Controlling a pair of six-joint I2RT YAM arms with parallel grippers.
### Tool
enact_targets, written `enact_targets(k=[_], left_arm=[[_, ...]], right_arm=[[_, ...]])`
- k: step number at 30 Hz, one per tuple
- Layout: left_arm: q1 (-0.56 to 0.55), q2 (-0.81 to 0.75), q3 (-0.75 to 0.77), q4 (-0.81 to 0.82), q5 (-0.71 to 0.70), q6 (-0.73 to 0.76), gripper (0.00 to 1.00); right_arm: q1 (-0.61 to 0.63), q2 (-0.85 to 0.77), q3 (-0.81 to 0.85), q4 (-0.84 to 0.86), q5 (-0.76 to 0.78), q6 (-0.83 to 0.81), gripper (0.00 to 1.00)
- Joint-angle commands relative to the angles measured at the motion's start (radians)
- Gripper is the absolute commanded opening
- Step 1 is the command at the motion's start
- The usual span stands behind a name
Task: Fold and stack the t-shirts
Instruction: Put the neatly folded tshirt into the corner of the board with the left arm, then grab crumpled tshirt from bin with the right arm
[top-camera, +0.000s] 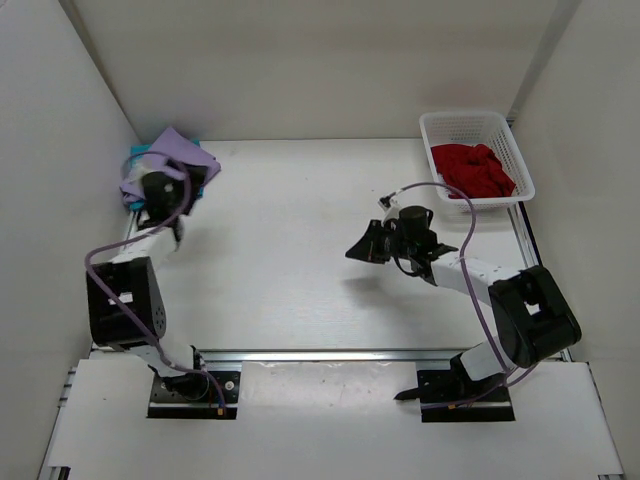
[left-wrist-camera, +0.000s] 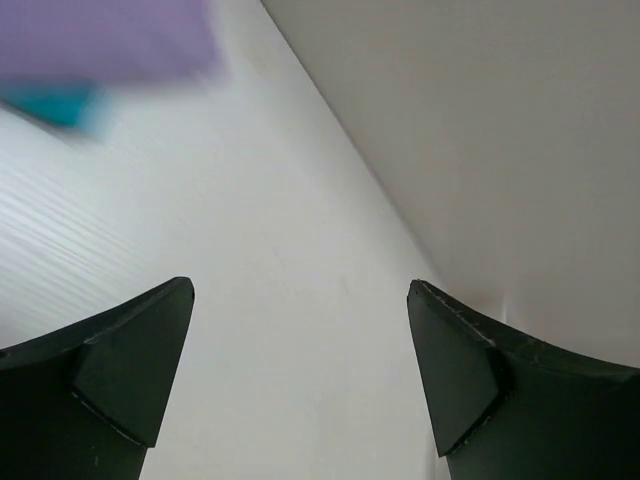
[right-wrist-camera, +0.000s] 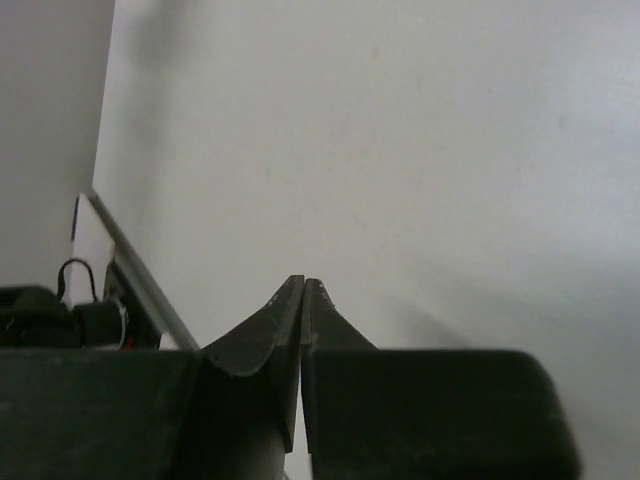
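A pale lavender t-shirt (top-camera: 170, 152) lies folded on a teal t-shirt (top-camera: 138, 153) in the back left corner. My left gripper (top-camera: 197, 180) hovers at the right edge of this stack, open and empty. In the left wrist view the lavender t-shirt (left-wrist-camera: 110, 40) and the teal t-shirt (left-wrist-camera: 55, 103) sit at the top left, away from the open left gripper (left-wrist-camera: 300, 300). A dark red t-shirt (top-camera: 472, 170) lies crumpled in the white mesh basket (top-camera: 470, 118). My right gripper (top-camera: 356, 250) is shut on nothing over the bare table right of centre, and the right wrist view shows this gripper (right-wrist-camera: 304, 285) pressed together.
White walls enclose the table on the left, back and right. The basket stands in the back right corner against the wall. A metal rail (top-camera: 380, 354) runs along the near edge by the arm bases.
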Motion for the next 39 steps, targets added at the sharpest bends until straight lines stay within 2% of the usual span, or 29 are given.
enact_targets(k=[1,2,4,7,12,14,18,19,21,22,23,24,27,29,31,33,39], left_arm=[[-0.362,-0.089,0.026,-0.041,-0.075,0.136,0.99],[-0.407,-0.098,0.026,-0.052,-0.102,0.161,0.98],[-0.569,-0.114,0.023,-0.031,-0.11,0.208,0.99],[-0.734,-0.117,-0.032,0.023,-0.051,0.235,0.99],[-0.944,-0.079,-0.044,-0.035,-0.009,0.355,0.99],[-1.018,-0.077,-0.056,-0.069,-0.026,0.415,0.99],[-1.02,-0.104,-0.116,-0.049,-0.004,0.429,0.99],[-1.006,-0.115,-0.131,-0.046,-0.003,0.435,0.96],[-0.977,-0.137,-0.17,-0.022,0.005,0.427,0.74],[-0.961,-0.143,-0.173,-0.014,0.018,0.412,0.69],[-0.952,-0.152,-0.188,-0.008,0.016,0.409,0.58],[-0.954,-0.16,-0.199,-0.003,0.011,0.41,0.52],[-0.949,-0.16,-0.205,0.003,0.026,0.389,0.52],[-0.944,-0.16,-0.205,0.011,0.055,0.381,0.55],[-0.955,-0.154,-0.216,0.017,0.052,0.381,0.55],[-0.952,-0.155,-0.219,0.02,0.06,0.375,0.55],[-0.955,-0.151,-0.233,0.051,0.068,0.355,0.55]], right_arm=[[0.047,-0.012,0.145,-0.085,0.243,-0.052,0.0],[0.063,-0.005,0.18,-0.095,0.264,-0.065,0.0],[0.035,-0.021,0.228,-0.112,0.352,-0.037,0.01],[-0.045,-0.042,0.266,-0.118,0.386,-0.058,0.0],[-0.148,-0.038,0.418,-0.2,0.574,-0.27,0.0],[-0.213,-0.019,0.437,-0.21,0.585,-0.279,0.0],[-0.393,0.067,0.608,-0.356,0.656,-0.304,0.0],[-0.398,0.121,0.675,-0.417,0.659,-0.315,0.0],[-0.478,0.203,0.768,-0.496,0.688,-0.373,0.0],[-0.491,0.226,0.833,-0.555,0.706,-0.403,0.04],[-0.51,0.282,0.869,-0.606,0.69,-0.427,0.08],[-0.528,0.342,0.933,-0.635,0.682,-0.45,0.15],[-0.554,0.447,1.043,-0.712,0.703,-0.47,0.38],[-0.568,0.505,1.101,-0.753,0.684,-0.458,0.46],[-0.584,0.544,1.144,-0.781,0.673,-0.444,0.49],[-0.576,0.596,1.173,-0.819,0.729,-0.442,0.49],[-0.579,0.698,1.291,-0.82,0.706,-0.445,0.49]])
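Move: The red t-shirt in the basket lies about 23 cm ahead of the right hand, 30 cm to its right and some 7 cm below. The white basket's middle is about 3 cm beyond the t-shirt and level sideways. From the left hand, the red t-shirt is some 75 cm right and 4 cm ahead; the purple folded t-shirt on the corner stack is about 9 cm left, 2 cm ahead and 13 cm below. Right hand arcs 35 cm right and forward over the red t-shirt, opening; left swings right, back, half closing. ##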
